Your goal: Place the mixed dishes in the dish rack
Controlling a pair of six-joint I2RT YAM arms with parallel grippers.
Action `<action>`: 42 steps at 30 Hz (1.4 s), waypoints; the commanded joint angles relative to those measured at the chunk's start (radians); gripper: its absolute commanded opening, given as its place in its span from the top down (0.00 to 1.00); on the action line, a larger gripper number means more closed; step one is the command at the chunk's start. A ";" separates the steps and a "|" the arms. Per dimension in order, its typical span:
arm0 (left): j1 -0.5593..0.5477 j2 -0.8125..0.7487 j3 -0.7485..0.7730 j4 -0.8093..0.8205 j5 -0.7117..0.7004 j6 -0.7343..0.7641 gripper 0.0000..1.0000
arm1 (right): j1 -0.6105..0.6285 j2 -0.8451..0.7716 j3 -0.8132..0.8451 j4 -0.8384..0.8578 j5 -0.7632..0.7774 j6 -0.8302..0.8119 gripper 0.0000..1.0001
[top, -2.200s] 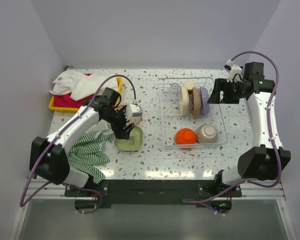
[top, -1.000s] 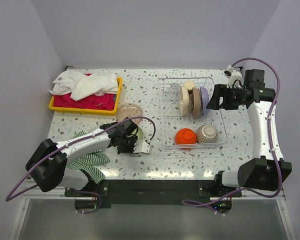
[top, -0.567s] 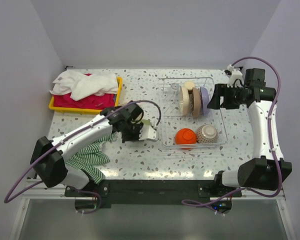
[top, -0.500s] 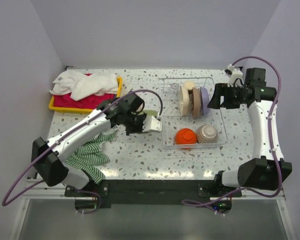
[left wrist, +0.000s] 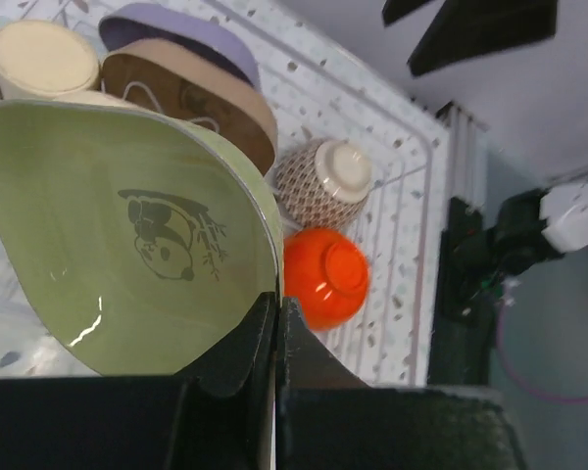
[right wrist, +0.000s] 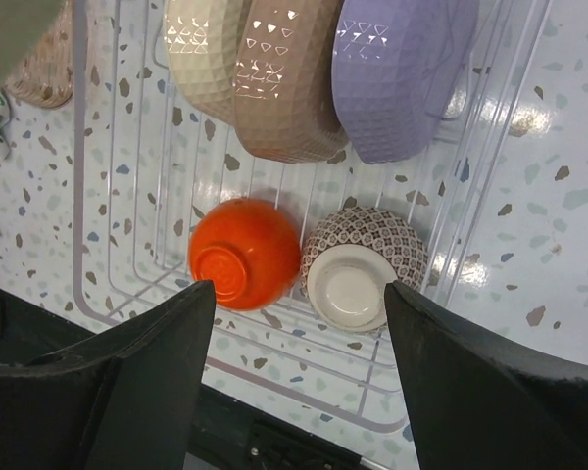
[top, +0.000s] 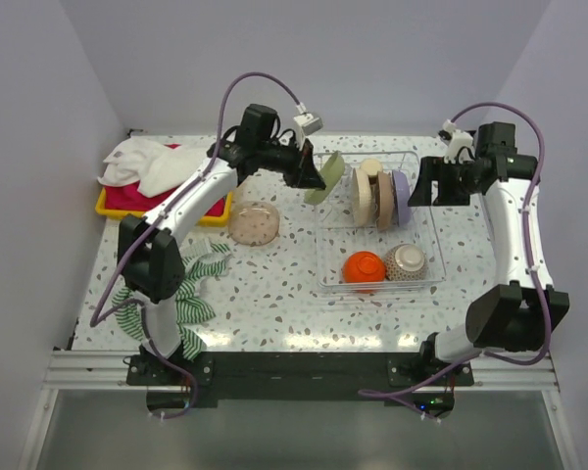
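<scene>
My left gripper point(top: 312, 172) is shut on the rim of a pale green plate point(top: 325, 178) with a panda drawing point(left wrist: 127, 245). It holds the plate on edge in the air at the far left side of the dish rack point(top: 322, 240). In the rack stand a cream plate point(right wrist: 206, 49), a tan plate point(right wrist: 284, 78) and a lilac plate point(right wrist: 402, 69), with an orange bowl point(right wrist: 243, 253) and a speckled bowl point(right wrist: 363, 264) upside down in front. A beige cup point(top: 371, 168) and a small glass point(top: 343, 169) sit at its back. My right gripper point(top: 426, 183) hangs open and empty above the rack's right side.
A pinkish-tan dish point(top: 254, 222) lies on the table left of the rack. The yellow tray of towels point(top: 167, 181) sits at the far left. A green striped cloth point(top: 181, 289) lies at the near left by the left arm's base.
My left gripper closed on the green plate near the cloth, lifted it and carried it far and right to the rack's left side. The right arm barely moved.
</scene>
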 commanded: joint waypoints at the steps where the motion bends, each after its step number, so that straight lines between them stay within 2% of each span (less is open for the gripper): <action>1: 0.027 0.011 -0.035 0.682 0.250 -0.612 1.00 | -0.004 0.001 0.045 -0.028 0.053 -0.027 0.26; 2: 0.032 0.016 -0.091 0.763 0.251 -0.753 1.00 | -0.004 0.002 0.050 -0.034 0.076 -0.037 0.26; 11: 0.048 0.151 -0.123 1.078 0.180 -1.113 1.00 | -0.004 0.103 0.215 -0.193 0.162 -0.082 0.26; 18: 0.068 0.176 -0.159 1.043 0.091 -1.193 1.00 | -0.004 0.169 0.326 -0.253 0.193 -0.088 0.26; 24: 0.065 0.177 -0.210 1.135 0.056 -1.270 1.00 | -0.003 0.173 0.289 -0.238 0.199 -0.077 0.26; 42: 0.012 0.232 -0.300 1.091 -0.007 -1.385 1.00 | -0.003 0.150 0.244 -0.246 0.227 -0.089 0.26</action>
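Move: The left hand holds the green plate. Its free place in the rack, just left of the cream plate, lies about 4 cm ahead, 6 cm right and some 13 cm below. The cream plate stands about 9 cm right of the hand and 2 cm ahead, with the brown plate 5 cm farther right; the cup is 8 cm ahead and 12 cm right, the orange bowl 12 cm back and 10 cm right. From the right hand that free place is some 17 cm left and 6 cm ahead. Keeping its pinch on the green plate's rim, the left hand carries it forward and right, about 5 cm each, towards the free place beside the cream plate, first rising and then sinking to a little below its start. Meanwhile the wrist rolls strongly and the fingers lift towards level, squaring the plate to the row. The right hand, open and empty, backs off some 4 cm to the right. ##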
